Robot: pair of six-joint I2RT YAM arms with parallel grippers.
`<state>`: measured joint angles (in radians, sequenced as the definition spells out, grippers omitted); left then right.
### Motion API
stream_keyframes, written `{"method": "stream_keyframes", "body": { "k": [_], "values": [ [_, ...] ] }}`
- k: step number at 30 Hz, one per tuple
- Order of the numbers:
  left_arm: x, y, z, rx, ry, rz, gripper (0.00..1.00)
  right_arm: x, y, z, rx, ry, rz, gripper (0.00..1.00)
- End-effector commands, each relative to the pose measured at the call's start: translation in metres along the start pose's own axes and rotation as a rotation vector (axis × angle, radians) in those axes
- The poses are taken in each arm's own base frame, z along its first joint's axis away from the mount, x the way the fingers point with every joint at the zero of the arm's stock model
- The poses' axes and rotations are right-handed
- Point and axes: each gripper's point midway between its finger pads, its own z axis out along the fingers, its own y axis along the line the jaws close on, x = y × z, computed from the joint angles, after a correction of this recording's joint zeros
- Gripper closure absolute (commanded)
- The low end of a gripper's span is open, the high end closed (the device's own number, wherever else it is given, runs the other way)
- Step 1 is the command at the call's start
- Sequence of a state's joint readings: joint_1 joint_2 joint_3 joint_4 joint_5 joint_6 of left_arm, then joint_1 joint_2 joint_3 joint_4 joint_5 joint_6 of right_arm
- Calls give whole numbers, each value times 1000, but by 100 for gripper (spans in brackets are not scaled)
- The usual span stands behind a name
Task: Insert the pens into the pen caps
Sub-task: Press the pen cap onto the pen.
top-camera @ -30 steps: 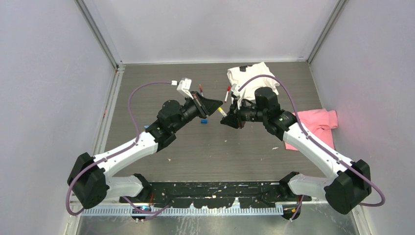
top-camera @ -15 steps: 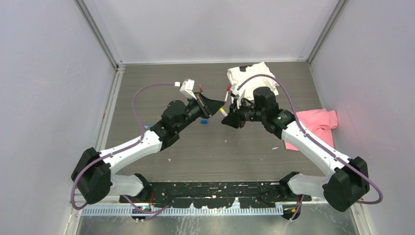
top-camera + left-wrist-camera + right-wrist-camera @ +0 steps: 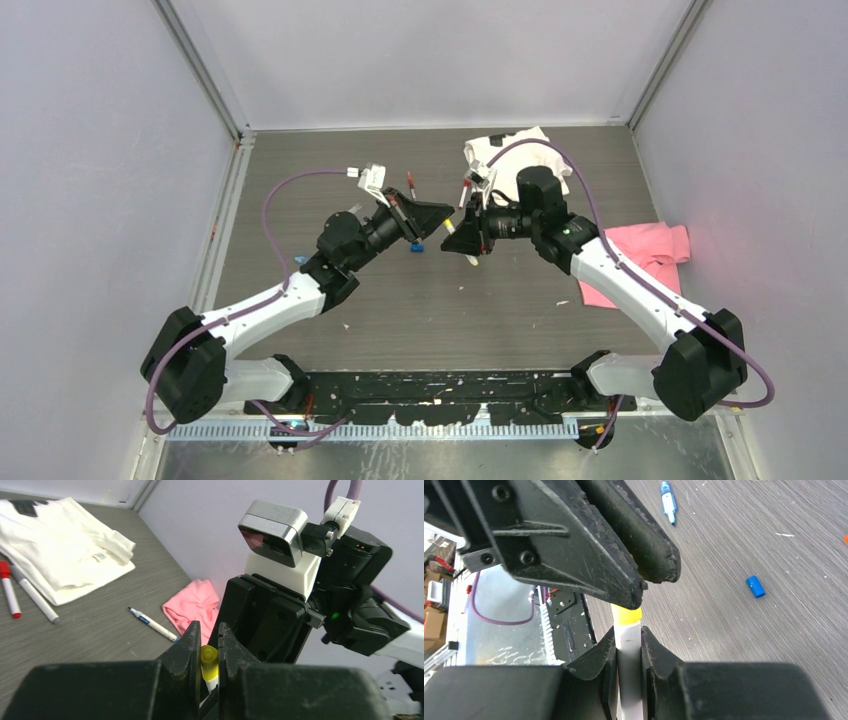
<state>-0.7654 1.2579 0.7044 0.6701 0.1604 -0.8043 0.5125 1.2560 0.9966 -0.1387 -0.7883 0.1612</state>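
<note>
The two grippers meet tip to tip above the middle of the table. My left gripper (image 3: pixel 208 639) (image 3: pixel 432 215) is shut on a yellow pen cap (image 3: pixel 209 660) (image 3: pixel 626 614) (image 3: pixel 449 226). My right gripper (image 3: pixel 628 632) (image 3: pixel 458 232) is shut on a white pen (image 3: pixel 628 652), whose end sits in the yellow cap. A blue cap (image 3: pixel 755 586) (image 3: pixel 417 246) lies on the table below them. Loose pens lie around: a red-capped one (image 3: pixel 10 591), a grey-tipped one (image 3: pixel 35 596) and a blue-tipped one (image 3: pixel 152 624).
A white cloth (image 3: pixel 510 160) (image 3: pixel 65 545) lies at the back, with the pink cloth (image 3: pixel 650 255) (image 3: pixel 195 602) by the right wall. Another blue pen (image 3: pixel 668 502) lies on the grey wood-grain table (image 3: pixel 400 320). Walls close the table on three sides.
My right gripper has moved only slightly with the pen, still tip to tip with the left gripper. The left gripper is where it was; both stay shut.
</note>
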Motion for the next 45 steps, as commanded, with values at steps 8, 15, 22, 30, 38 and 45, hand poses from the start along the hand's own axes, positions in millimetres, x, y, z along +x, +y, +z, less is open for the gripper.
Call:
{"method": "stream_keyframes", "body": {
  "k": [8,15,22,30,38,45],
  "values": [
    [162,28,-78,-242,757,-210,99,-213,61,-69,59,-649,-593,99],
    [102,17,-49,-212,485,-280,99,-185,69,-59,-47,-571,-549,99],
    [21,-5,-26,-168,255,-303,92,-153,71,-52,-113,-502,-499,99],
    [-18,-27,-14,-119,187,-296,83,-141,71,-52,-124,-491,-474,99],
    [-46,-42,-7,-90,107,-316,68,-136,72,-52,-134,-485,-458,99],
    [-66,-56,-3,-61,73,-293,59,-132,72,-51,-138,-480,-449,99]
  ]
}}
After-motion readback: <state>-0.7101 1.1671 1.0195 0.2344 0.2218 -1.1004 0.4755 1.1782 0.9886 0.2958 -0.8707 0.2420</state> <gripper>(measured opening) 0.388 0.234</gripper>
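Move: The left fingers are already closed on the yellow pen cap, which sits over the end of the white pen in the right hand; the pen's middle is about 3 cm back from the left hand, level sideways and 4 cm below. The cap lies some 2 cm ahead, 1 cm left and 3 cm above the right hand. From the left hand, a loose blue cap lies on the table about 12 cm ahead, 6 cm left and 27 cm down, and a red-capped pen about 26 cm ahead, 4 cm right. The left fingers keep the yellow cap pinched over the pen's end while both hands ease forward a little and then rise together, about 10 cm. In the later half of the climb the left fingers spread open around the cap, the hand rolling some 15 degrees. The right hand keeps its grip on the pen and tips its fingers up about 20 degrees. ##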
